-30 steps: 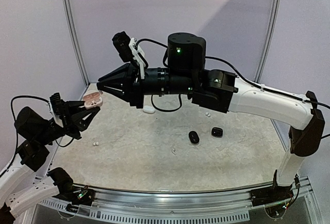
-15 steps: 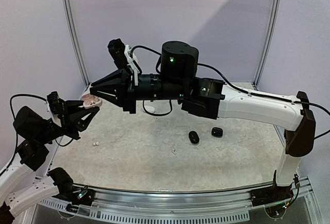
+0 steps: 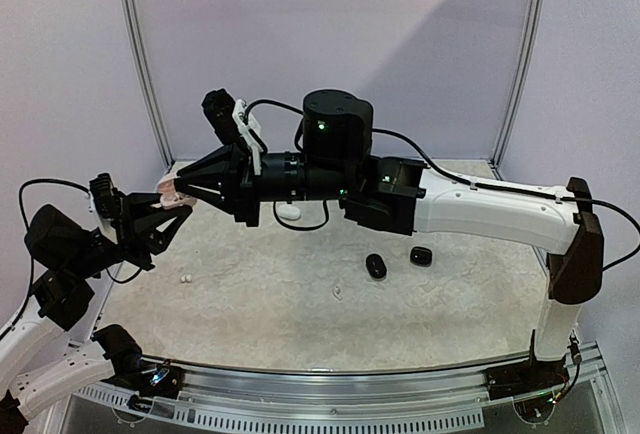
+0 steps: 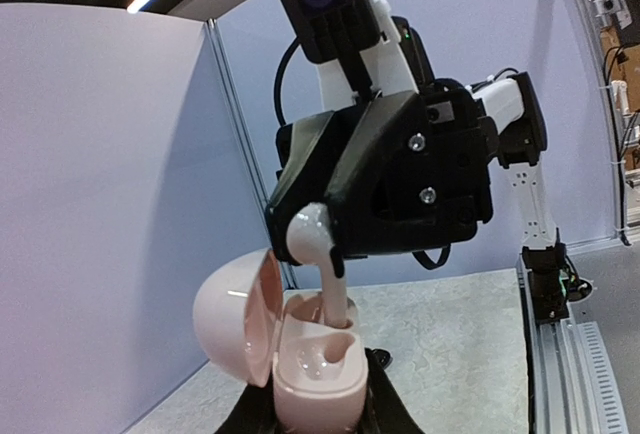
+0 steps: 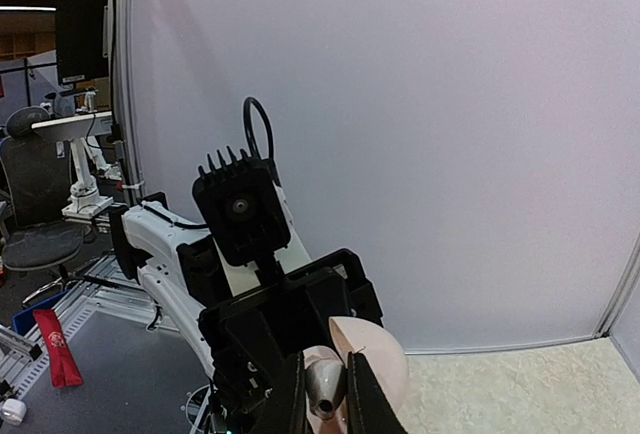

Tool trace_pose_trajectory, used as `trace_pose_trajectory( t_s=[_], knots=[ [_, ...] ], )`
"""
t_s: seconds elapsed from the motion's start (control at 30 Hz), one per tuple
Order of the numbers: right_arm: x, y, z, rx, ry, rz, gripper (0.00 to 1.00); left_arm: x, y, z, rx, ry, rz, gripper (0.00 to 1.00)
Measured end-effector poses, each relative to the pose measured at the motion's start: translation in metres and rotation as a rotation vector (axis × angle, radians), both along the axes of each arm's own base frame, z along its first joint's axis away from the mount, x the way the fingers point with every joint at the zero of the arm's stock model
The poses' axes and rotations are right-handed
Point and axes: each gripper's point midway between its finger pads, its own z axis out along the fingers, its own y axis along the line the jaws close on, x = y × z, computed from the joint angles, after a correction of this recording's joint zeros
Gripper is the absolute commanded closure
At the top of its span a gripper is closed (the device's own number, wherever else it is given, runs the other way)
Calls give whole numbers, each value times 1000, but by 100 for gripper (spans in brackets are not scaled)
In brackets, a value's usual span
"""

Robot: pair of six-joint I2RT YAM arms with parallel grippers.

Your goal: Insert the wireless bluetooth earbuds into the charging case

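My left gripper point(image 3: 168, 210) point(image 4: 315, 416) is shut on a pale pink charging case point(image 4: 312, 366), held upright above the table's left edge with its lid point(image 4: 232, 316) swung open to the left. My right gripper point(image 3: 184, 190) point(image 5: 325, 396) reaches in from the right, shut on a pale pink earbud point(image 4: 318, 246) point(image 5: 326, 386). The earbud's stem points down and its tip sits in the far slot of the case. The near slot point(image 4: 330, 349) is empty. From above, the case point(image 3: 170, 192) is partly hidden behind the right fingertips.
Two black cases point(image 3: 375, 266) point(image 3: 421, 255) lie right of the table's middle, and a white case point(image 3: 289, 211) sits further back. Tiny white earbuds point(image 3: 185, 278) point(image 3: 338, 293) lie loose on the table. The right arm stretches across the whole table above them.
The right arm has swung left and a little down, bringing its earbud to the case in my left gripper. The left arm has hardly moved.
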Motion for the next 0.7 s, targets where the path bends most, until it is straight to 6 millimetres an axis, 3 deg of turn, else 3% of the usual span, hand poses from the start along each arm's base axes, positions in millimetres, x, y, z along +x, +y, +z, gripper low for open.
trace_pose_trajectory(
  t_s=[0.27, 0.33, 0.47, 0.7],
  knots=[
    [2, 1, -7, -13, -7, -12, 95, 0, 0, 1, -7, 20, -4, 100],
    [3, 1, -8, -15, -7, -14, 89, 0, 0, 1, -11, 25, -4, 100],
    [5, 2, -10, -15, -6, -28, 68, 1, 1, 3, -18, 34, 0, 100],
    [12, 3, -15, -22, -5, -79, 48, 7, 2, -1, -19, 75, 21, 100]
  ],
)
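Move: The right hand holds an earbud stem-down; the well it is going into, in the pink charging case, lies about 2 cm below that hand and 1 cm to its left. The empty second well is some 2 cm farther left, and the open lid stands about 2 cm ahead. From the left hand, which grips the case, that first well is roughly 2 cm ahead, 1 cm right and 3 cm up. Down by about 1.5 cm, and forward by roughly 1 cm, mostly later on, the right hand sinks the earbud, its stem already in the mouth of the well, farther into the case. Near the end of the descent its fingers open and let go, one on either side of the bud. The left hand keeps its grip on the case almost in place, tipping only slightly. ##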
